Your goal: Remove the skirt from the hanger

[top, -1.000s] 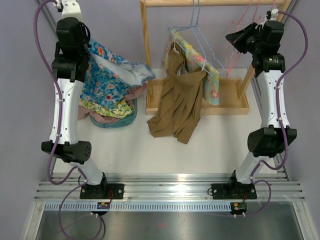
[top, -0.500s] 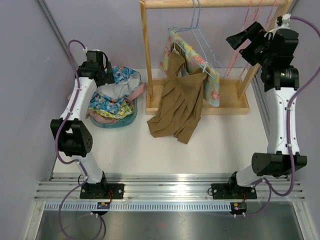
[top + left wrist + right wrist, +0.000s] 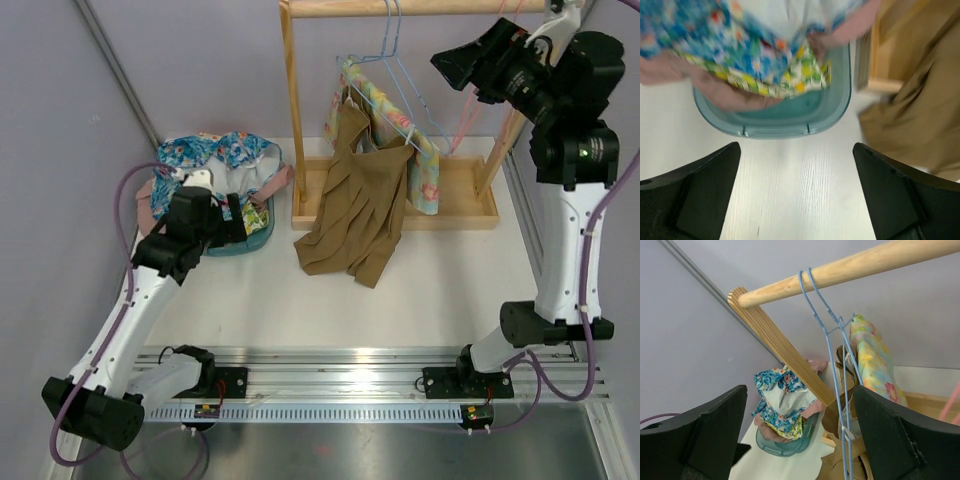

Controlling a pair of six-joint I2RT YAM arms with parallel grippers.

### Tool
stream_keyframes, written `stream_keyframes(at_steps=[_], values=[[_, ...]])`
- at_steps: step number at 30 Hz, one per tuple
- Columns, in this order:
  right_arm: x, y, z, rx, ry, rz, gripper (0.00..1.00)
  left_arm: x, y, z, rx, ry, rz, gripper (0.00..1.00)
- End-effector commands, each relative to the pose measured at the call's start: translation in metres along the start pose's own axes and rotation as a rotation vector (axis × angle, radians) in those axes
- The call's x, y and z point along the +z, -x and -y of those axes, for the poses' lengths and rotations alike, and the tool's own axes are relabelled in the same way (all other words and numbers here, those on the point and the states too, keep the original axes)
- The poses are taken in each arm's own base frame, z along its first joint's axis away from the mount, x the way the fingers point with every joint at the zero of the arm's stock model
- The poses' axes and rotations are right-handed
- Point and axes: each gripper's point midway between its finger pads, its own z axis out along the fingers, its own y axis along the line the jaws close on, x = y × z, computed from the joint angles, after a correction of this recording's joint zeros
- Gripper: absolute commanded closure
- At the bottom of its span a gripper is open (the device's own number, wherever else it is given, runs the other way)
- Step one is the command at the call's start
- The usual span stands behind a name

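Observation:
The brown skirt hangs from a blue wire hanger on the wooden rail, and its lower half is spread on the table. The right wrist view shows the same skirt clipped low on the hanger. A pastel floral skirt hangs beside it. My right gripper is open, high up just right of the hangers and touching nothing. Low on the left, my left gripper is open and empty at the teal basket, with the brown skirt to its right.
The basket is heaped with floral and pink garments. The rack's wooden base tray and left upright stand at the back. Pink hangers hang at the rail's right end. Purple walls close in both sides.
The left arm lowered a blue floral garment into the basket, let go and pulled back toward the near edge. The right gripper opened and moved up and left toward the rail.

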Motion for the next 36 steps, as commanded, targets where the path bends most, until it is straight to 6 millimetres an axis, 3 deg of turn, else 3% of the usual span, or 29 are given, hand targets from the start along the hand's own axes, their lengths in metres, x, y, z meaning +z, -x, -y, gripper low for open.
stream_keyframes(at_steps=[1, 3, 5, 11, 18, 23, 26, 27, 31, 36], values=[[0.031, -0.036, 0.018, -0.005, -0.006, -0.136, 0.07, 0.011, -0.064, 0.004, 0.011, -0.005, -0.145, 0.01], [0.045, -0.044, 0.023, -0.004, -0.012, -0.152, 0.07, 0.011, -0.088, 0.0, 0.039, 0.016, -0.18, 0.01], [0.058, -0.052, 0.036, -0.001, -0.039, -0.163, 0.08, 0.007, -0.096, -0.01, 0.046, 0.057, -0.177, 0.01], [0.08, -0.072, 0.061, 0.004, -0.088, -0.193, 0.13, -0.003, -0.093, -0.002, 0.083, 0.053, -0.129, 0.01], [0.092, -0.09, 0.081, 0.012, -0.126, -0.219, 0.33, -0.004, -0.093, 0.004, 0.096, 0.033, -0.127, 0.01], [0.098, -0.101, 0.09, 0.024, -0.137, -0.236, 0.35, -0.005, -0.092, 0.005, 0.098, 0.027, -0.122, 0.01], [0.102, -0.104, 0.091, 0.03, -0.139, -0.24, 0.46, -0.004, -0.092, 0.005, 0.098, 0.026, -0.123, 0.01], [0.103, -0.104, 0.092, 0.031, -0.142, -0.239, 0.62, -0.004, -0.092, 0.005, 0.098, 0.025, -0.123, 0.01], [0.104, -0.096, 0.087, 0.024, -0.138, -0.22, 1.0, -0.005, -0.094, 0.007, 0.106, 0.02, -0.124, 0.01], [0.098, -0.075, 0.079, -0.004, -0.145, -0.17, 1.0, -0.006, -0.094, 0.008, 0.113, 0.023, -0.123, 0.01]])
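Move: The light-blue hanger of the pastel floral skirt is some 12 cm ahead of the right hand, 5 cm to its left and 12 cm below. Its skirt hangs about 13 cm ahead, 7 cm left and 30 cm lower than the hand; the brown skirt is farther over, roughly 8 cm ahead, 17 cm left and 38 cm down. The empty pink hangers are about 14 cm ahead and 8 cm right, 10 cm below. From the left hand, the blue hanger lies some 19 cm ahead, 40 cm right and 19 cm above. Pinching the pastel skirt's light-blue hanger by its wire is how the right hand's reach ends: it goes down about 14 cm and forward 10 cm, fingers tipping down nearly 20 degrees and narrowing on the way, then shutting fully as it eases up a little. The open left hand sinks about 9 cm and draws back 6 cm from the skirts piled on the bin, then stays there. ##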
